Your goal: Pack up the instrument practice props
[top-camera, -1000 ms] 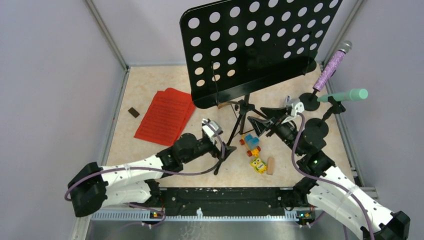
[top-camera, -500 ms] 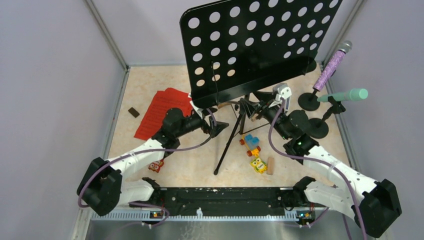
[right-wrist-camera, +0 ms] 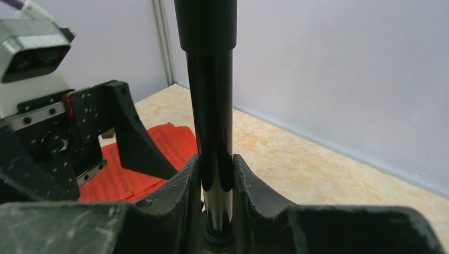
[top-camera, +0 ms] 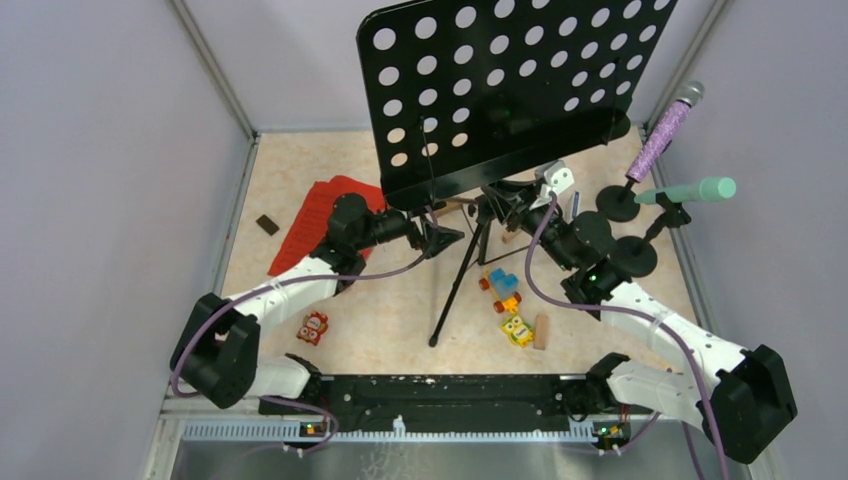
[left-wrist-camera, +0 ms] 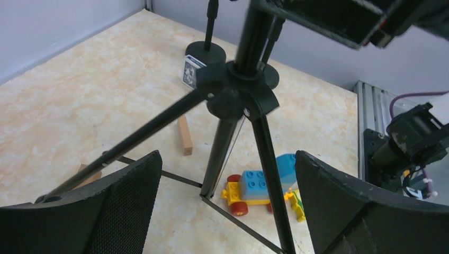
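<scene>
The black perforated music rack (top-camera: 510,90) stands at the back on tripod legs (top-camera: 455,285). My right gripper (right-wrist-camera: 216,180) is shut on its shiny black pole (right-wrist-camera: 212,132), just below the rack (top-camera: 495,208). My left gripper (top-camera: 440,238) is open beside the tripod, with the hub (left-wrist-camera: 241,90) ahead and two legs between its fingers (left-wrist-camera: 122,206). Partly under the left arm lie the red sheet-music pages (top-camera: 310,225). On the right, the purple microphone (top-camera: 665,130) and the mint-green microphone (top-camera: 695,190) sit in black round-based holders (top-camera: 618,203) (top-camera: 637,257).
A blue and yellow brick car (top-camera: 502,285), a yellow figure (top-camera: 517,330) and a wooden block (top-camera: 541,330) lie by the tripod legs. A red toy (top-camera: 313,327) sits front left and a small dark block (top-camera: 266,224) at the left. Grey walls enclose the table.
My right gripper has closed on the rack's pole. My left arm has moved back, from the near tripod foot up to the tripod's hub, uncovering the red toy.
</scene>
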You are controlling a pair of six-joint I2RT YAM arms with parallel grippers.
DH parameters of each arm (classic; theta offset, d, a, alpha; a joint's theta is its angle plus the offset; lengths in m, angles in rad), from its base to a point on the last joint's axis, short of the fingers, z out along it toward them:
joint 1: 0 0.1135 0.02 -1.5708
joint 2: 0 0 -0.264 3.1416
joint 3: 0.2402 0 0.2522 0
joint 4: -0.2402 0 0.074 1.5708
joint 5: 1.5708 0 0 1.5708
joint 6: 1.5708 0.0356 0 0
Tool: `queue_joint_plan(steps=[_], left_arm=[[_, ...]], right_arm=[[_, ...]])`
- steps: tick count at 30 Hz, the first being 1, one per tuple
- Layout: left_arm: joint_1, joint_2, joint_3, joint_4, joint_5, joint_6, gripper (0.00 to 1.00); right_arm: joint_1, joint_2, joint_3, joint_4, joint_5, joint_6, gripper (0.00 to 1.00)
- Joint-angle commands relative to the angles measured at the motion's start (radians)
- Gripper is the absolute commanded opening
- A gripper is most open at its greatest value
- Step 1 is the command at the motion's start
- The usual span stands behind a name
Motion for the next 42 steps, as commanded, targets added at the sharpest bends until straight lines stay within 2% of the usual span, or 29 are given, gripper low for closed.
queue_joint_plan(steps=[1, 6, 11, 14, 17, 23, 27, 37, 39, 42], left_arm=[[0.044, 0.039, 0.087, 0.058, 0.053, -0.118, 0.99], [0.054, 0.084, 0.139, 0.043, 0.082, -0.270, 0.99], [0.054, 0.162, 0.187, 0.062, 0.175, -0.360, 0.98], [0.054, 0.199, 0.210, 0.070, 0.229, -0.428, 0.95], [0.054, 0.214, 0.195, 0.118, 0.230, -0.470, 0.87], [0.054, 0.207, 0.157, 0.172, 0.191, -0.503, 0.76], [0.048, 0.194, 0.156, 0.193, 0.172, -0.523, 0.75], [-0.029, 0.152, 0.151, 0.104, 0.076, -0.432, 0.63], [-0.041, 0.147, 0.146, 0.104, 0.068, -0.428, 0.55], [-0.044, 0.150, 0.146, 0.102, 0.067, -0.433, 0.35]], right_arm=[[-0.007, -0.021, 0.023, 0.009, -0.088, 0.015, 0.00], [-0.006, -0.052, -0.014, -0.005, -0.171, 0.020, 0.00], [-0.007, -0.075, -0.014, -0.031, -0.211, 0.037, 0.00], [-0.006, -0.087, -0.016, -0.033, -0.213, 0.045, 0.00], [-0.007, -0.093, -0.019, -0.042, -0.212, 0.046, 0.00], [-0.007, -0.101, -0.015, -0.073, -0.205, 0.044, 0.00], [-0.007, -0.107, -0.026, -0.065, -0.199, 0.055, 0.00], [-0.006, -0.109, -0.051, -0.056, -0.183, 0.057, 0.00], [-0.006, -0.112, -0.054, -0.052, -0.182, 0.062, 0.00], [-0.007, -0.116, -0.057, -0.054, -0.180, 0.062, 0.00]])
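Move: About 6 cm to the right of the wide-open left hand and some 4 cm farther out is the tripod hub of the music stand, roughly 1 cm higher. The toy car is on the table about 6 cm right of that hub, 6 cm nearer the base and 23 cm below it. The right hand already grips the stand's pole, with the hub some 7 cm below, about 1 cm back and 1 cm left. Working to the right towards the tripod hub, the left hand first edges forward and up, then reaches about 4 cm rightward and eases back, rolling some 25 degrees so its forward side dips. Its fingers narrow from wide open to under half, around the hub's lower part. The right hand keeps its grip on the pole and draws it back about 3 cm. ##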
